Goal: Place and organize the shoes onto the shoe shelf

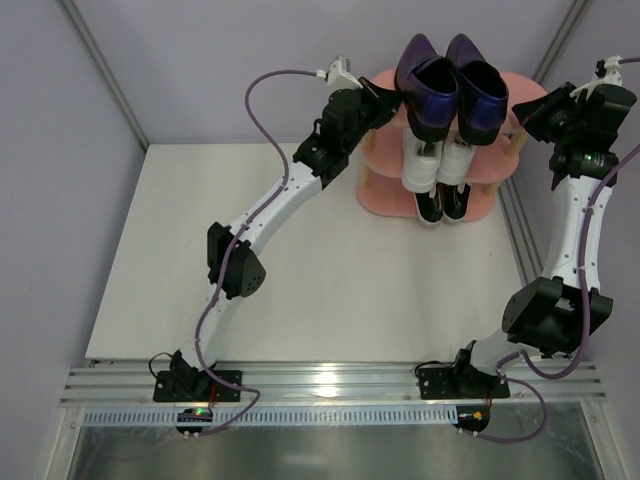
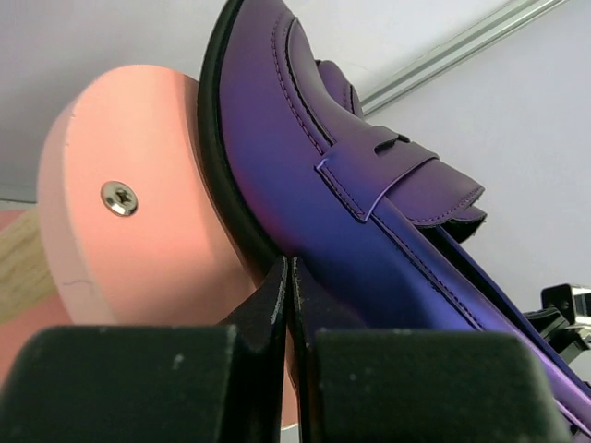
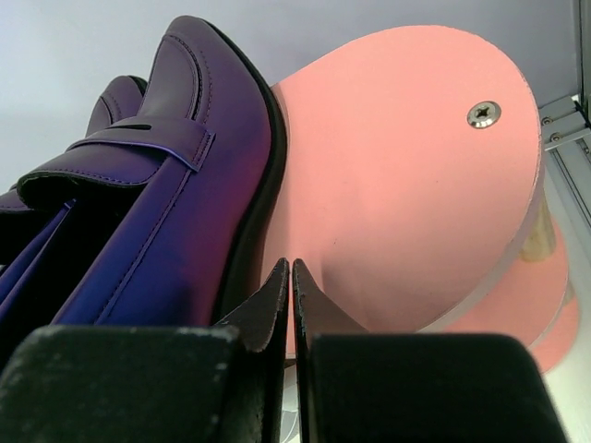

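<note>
The pink shoe shelf [image 1: 385,195] stands at the table's far right. Two glossy purple loafers [image 1: 428,85] [image 1: 478,85] lie side by side on its top board. White sneakers [image 1: 437,165] sit on the middle tier and black sneakers [image 1: 443,207] on the bottom tier, mostly hidden. My left gripper [image 1: 385,95] is shut and empty at the left end of the top board [image 2: 138,268], tips against the left loafer [image 2: 351,212]. My right gripper [image 1: 530,112] is shut and empty at the right end of the top board [image 3: 406,185], beside the right loafer [image 3: 175,212].
An aluminium frame post [image 1: 100,70] rises at the back left and a rail [image 1: 515,240] runs along the table's right edge. A metal rail [image 1: 330,380] carries the arm bases at the near edge. The white tabletop [image 1: 300,280] lies in front of the shelf.
</note>
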You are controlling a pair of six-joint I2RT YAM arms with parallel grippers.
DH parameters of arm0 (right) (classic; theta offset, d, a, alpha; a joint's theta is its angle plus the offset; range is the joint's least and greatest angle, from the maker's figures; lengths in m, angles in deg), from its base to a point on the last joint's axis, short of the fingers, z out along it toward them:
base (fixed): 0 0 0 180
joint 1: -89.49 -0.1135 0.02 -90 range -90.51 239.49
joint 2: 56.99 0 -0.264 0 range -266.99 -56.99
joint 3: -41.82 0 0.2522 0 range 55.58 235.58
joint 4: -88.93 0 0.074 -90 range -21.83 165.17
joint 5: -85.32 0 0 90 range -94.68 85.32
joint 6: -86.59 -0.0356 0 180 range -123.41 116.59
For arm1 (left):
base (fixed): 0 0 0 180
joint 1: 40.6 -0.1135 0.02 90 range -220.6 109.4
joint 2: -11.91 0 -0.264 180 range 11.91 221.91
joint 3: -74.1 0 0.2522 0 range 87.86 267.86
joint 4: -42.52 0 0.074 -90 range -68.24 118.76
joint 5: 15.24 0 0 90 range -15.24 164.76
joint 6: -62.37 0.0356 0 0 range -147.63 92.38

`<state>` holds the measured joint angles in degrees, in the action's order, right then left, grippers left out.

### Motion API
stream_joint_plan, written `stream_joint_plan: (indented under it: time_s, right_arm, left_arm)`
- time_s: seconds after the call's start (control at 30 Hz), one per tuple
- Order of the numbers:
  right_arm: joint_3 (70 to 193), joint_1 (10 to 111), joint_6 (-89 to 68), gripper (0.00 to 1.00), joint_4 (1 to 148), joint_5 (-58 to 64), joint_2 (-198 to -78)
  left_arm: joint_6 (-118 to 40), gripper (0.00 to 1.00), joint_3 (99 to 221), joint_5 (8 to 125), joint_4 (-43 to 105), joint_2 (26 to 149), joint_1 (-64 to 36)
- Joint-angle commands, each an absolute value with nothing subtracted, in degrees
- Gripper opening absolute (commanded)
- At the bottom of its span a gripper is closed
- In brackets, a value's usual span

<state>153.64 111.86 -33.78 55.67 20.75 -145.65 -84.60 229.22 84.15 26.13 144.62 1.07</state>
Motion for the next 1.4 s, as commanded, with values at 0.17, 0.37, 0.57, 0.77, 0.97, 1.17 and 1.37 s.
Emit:
stream_joint_plan:
  time_s: [0.17, 0.37, 0.57, 0.77, 0.97, 1.17, 1.37]
  right_arm:
    - [153.0, 112.0, -35.2, 0.04, 59.2, 22.8, -145.1]
    - [153.0, 112.0, -35.4, 0.04, 59.4, 23.5, -144.6]
    - [153.1, 112.0, -35.4, 0.04, 59.4, 22.7, -143.8]
    - [152.8, 112.0, -35.5, 0.04, 59.3, 17.1, -140.8]
    - [151.6, 112.0, -34.3, 0.04, 57.5, 8.2, -135.0]
    - [148.8, 112.1, -31.3, 0.23, 53.9, 5.7, -127.4]
    - [137.9, 112.0, -31.3, 0.77, 54.3, 11.7, -115.4]
  left_arm:
    - [-87.7, 0.00, 232.3, 81.4, 30.5, 146.9, 4.1]
    - [-88.6, 0.00, 232.3, 81.1, 30.0, 148.1, 4.1]
    - [-86.9, 0.00, 228.8, 80.8, 28.9, 144.4, 2.2]
    - [-83.4, 0.08, 216.3, 82.0, 29.9, 132.1, -2.2]
    - [-79.8, 0.42, 206.3, 82.5, 29.8, 120.8, -7.5]
    - [-75.3, 0.79, 198.8, 82.2, 19.6, 109.9, -8.7]
    - [-75.0, 1.00, 179.7, 80.7, 15.5, 95.1, -8.2]
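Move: The left purple shoe on the top board is against the left fingertips, its middle about 5 cm to their right, 1 cm ahead and a couple of cm above; the right purple shoe stands some 11 cm beyond it to the right. From the right hand that right shoe lies about 8 cm left and 2 cm ahead, a little higher, and the left shoe some 18 cm left and 2 cm ahead. With shut fingertips on the outer side of the left purple shoe, the left hand nudges it about 2 cm to the right towards its partner, pauses, then comes free and sweeps some 20 cm left, rising about 5 cm and finally drawing back as its fingers spread wide. The right hand, nearly shut, holds still close beside the right shoe, then backs away from the shelf some 12 cm and up about 7 cm, tipping its fingers slightly upward and opening. ##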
